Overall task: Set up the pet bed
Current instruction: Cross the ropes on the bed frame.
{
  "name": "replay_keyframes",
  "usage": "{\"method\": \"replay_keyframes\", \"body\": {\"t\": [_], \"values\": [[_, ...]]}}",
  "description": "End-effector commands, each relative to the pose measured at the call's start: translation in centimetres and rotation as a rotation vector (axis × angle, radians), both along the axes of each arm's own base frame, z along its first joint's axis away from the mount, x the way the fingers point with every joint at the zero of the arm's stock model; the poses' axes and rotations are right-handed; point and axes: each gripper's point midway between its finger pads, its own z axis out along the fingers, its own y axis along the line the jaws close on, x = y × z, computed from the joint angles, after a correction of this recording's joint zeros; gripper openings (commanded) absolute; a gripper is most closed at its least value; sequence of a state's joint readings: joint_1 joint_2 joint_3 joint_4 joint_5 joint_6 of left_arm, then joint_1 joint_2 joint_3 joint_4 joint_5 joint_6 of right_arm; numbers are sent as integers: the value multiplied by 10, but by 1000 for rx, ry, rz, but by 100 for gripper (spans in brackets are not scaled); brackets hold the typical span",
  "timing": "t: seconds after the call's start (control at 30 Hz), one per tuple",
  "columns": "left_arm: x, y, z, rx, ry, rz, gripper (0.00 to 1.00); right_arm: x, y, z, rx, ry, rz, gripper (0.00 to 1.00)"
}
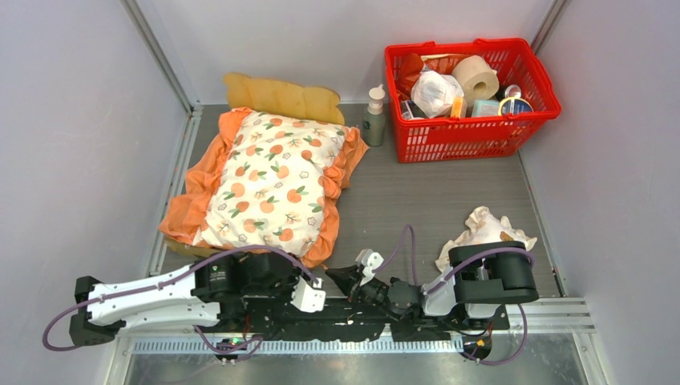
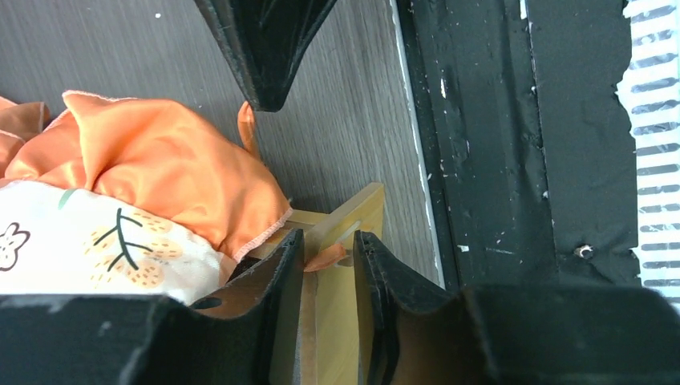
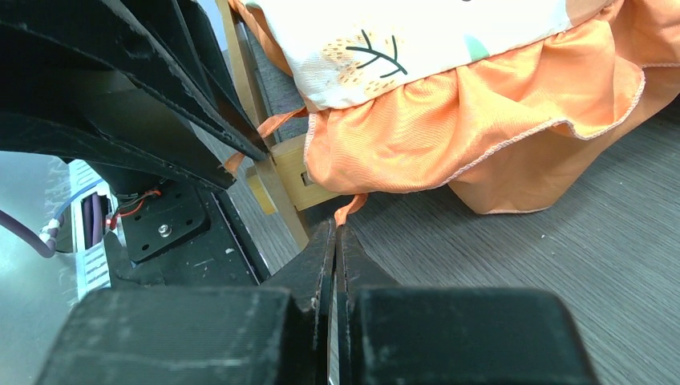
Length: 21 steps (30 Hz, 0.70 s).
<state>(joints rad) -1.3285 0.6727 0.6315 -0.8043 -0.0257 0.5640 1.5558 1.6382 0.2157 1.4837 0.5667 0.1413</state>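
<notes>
The pet bed, a light-wood frame with a wavy headboard (image 1: pixel 281 96), stands at the left. A cream orange-print cushion (image 1: pixel 277 180) with orange ruffles covers it. My left gripper (image 2: pixel 329 245) hovers over the frame's near right corner (image 2: pixel 353 216). Its jaws stand a little apart, and a short orange ribbon end (image 2: pixel 325 258) lies between them, unpinched. My right gripper (image 3: pixel 335 228) points at the same corner (image 3: pixel 285 172) from the right. It is shut on the tip of another orange ribbon (image 3: pixel 346 208) that hangs from the cushion. In the top view both grippers, left (image 1: pixel 311 281) and right (image 1: pixel 333 275), meet there.
A small frilled cream pillow (image 1: pixel 481 228) lies on the table at the right, beside the right arm. At the back right stands a red basket (image 1: pixel 469 128) full of items, with a pump bottle (image 1: pixel 374 116) to its left. Grey walls close in on both sides.
</notes>
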Motion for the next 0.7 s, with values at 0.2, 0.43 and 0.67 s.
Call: {"method": "replay_keyframes", "body": {"t": [0.2, 0.43, 0.67], "values": [[6, -13, 18, -84, -34, 18, 0, 1, -1, 16, 80, 6, -2, 5], [19, -32, 62, -262, -70, 93, 0, -4, -4, 15, 88, 29, 25, 5], [19, -58, 84, -396, -47, 98, 0, -6, -8, 23, 110, 35, 30, 5]]}}
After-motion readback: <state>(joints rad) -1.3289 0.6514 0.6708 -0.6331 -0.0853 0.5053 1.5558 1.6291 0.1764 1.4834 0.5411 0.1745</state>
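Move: The left hand's aim, the free end of the near orange rope, already lies between its open fingers. The bed frame's corner leg is about 4 cm below, 1 cm ahead and 1 cm left of that hand; the pad's near-right corner is roughly 4 cm ahead, 1 cm right and 2 cm lower. For the right hand, which still holds the other rope, the left rope's end lies some 5 cm to its left and 2 cm back, about level. The left fingers shut on the orange rope's end beside the frame leg, pinching it. The hand then lifts about 5 cm while going some 3 cm right and slightly forward, up above the right gripper's height, its fingers swinging some 15 degrees to point less down and more to the right. The right hand keeps its rope pinched, sinking and drawing back slightly near the end. ##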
